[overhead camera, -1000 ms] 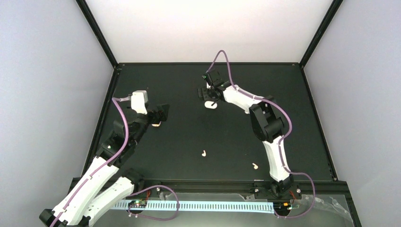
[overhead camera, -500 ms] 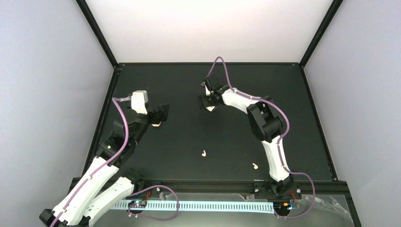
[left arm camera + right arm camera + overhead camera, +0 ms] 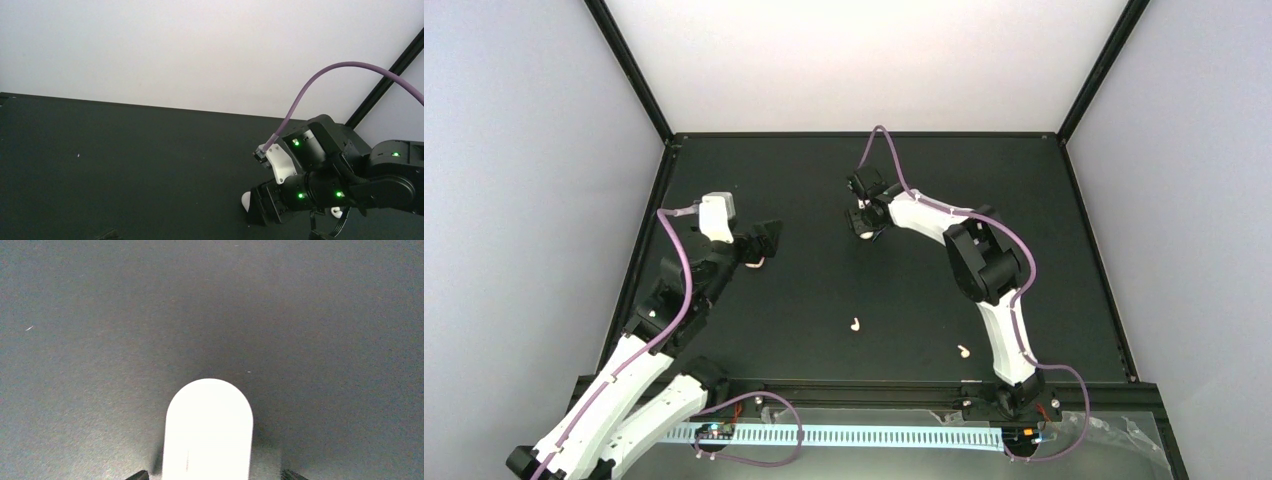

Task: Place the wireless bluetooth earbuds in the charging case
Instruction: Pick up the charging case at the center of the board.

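Note:
The charging case (image 3: 207, 430) is a glossy white pill lying flat on the black mat, lid closed. My right gripper (image 3: 212, 475) is open and straddles it, a dark fingertip (image 3: 140, 475) on each side with a gap to the case. From above, this gripper (image 3: 864, 220) covers most of the case (image 3: 862, 232). In the left wrist view only one white end of the case (image 3: 245, 201) shows. Two cream-white earbuds lie loose nearer the front, one mid-mat (image 3: 855, 324) and one to the right (image 3: 964, 351). My left gripper (image 3: 764, 238) hangs open at the left, holding nothing.
A small peach-tan lump (image 3: 754, 265) sits on the mat just below the left gripper. Black frame rails (image 3: 864, 134) border the mat at the back and sides. The right arm's elbow (image 3: 989, 255) stands above the mat between the case and the right earbud.
The right gripper has come down and forward over the case, hiding most of it from above, and its jaws have narrowed. The left arm has hardly moved.

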You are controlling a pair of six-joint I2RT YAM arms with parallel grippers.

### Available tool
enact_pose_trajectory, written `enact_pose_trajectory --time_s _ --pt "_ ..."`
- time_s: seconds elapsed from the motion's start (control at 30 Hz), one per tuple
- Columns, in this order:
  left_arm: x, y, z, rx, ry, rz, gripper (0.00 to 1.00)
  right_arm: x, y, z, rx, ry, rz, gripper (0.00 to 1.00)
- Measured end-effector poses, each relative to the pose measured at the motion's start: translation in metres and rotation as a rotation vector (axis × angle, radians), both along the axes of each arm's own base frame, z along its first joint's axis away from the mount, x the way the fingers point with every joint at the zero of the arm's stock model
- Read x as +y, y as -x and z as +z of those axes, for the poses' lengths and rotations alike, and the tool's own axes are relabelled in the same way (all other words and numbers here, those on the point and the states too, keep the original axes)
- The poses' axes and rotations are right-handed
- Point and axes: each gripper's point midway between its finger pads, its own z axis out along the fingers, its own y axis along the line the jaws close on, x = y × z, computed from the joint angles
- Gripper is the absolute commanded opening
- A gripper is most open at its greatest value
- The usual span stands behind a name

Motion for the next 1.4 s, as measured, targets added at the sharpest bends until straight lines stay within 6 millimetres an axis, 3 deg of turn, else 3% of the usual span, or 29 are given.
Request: enact_pose_trajectory --time_s 0.47,0.73,0.93,1.1,1.2,1.4 --pt "-0.001 0.000 0.000 0.000 0.001 -0.004 0.99 -0.003 -0.005 -0.004 -0.016 0.063 -0.030 0.56" --pt "-0.001 0.000 0.000 0.000 0.001 -0.004 0.99 0.001 -0.004 -0.004 -0.023 0.068 -0.005 0.37" --pt "-0.001 0.000 0.000 0.000 0.001 -0.004 0.99 0.002 -0.003 -0.003 -0.042 0.061 -0.003 0.34" --pt "-0.001 0.000 0.000 0.001 0.000 -0.004 0.99 -0.020 0.022 0.002 -0.043 0.067 -0.008 0.34" --pt "-0.002 0.000 -0.003 0.006 -0.002 -0.008 0.99 -0.036 0.045 0.024 -0.064 0.048 -0.004 0.34" --pt "-0.015 -0.001 -0.007 0.020 0.003 -0.071 0.99 -0.039 0.093 0.115 -0.269 -0.086 0.092 0.36"
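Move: The charging case lies right between my right hand's open fingers, its middle about 1 cm below my fingertips' midpoint. One earbud lies roughly 23 cm back and 2 cm left; the other earbud about 29 cm back and 21 cm right. A small white piece sits some 20 cm right and 2 cm back. From my left hand the case is about 17 cm ahead, 20 cm right and 29 cm below. I keep my right hand low over the case with fingers pointing steeply down and close them by about half their gap until they pinch its two sides. Then, keeping that grip, I lift about 12 cm while drawing back some 9 cm and a little right, towards the nearer earbud's end of the board, tilting the fingertips forward as I rise. ##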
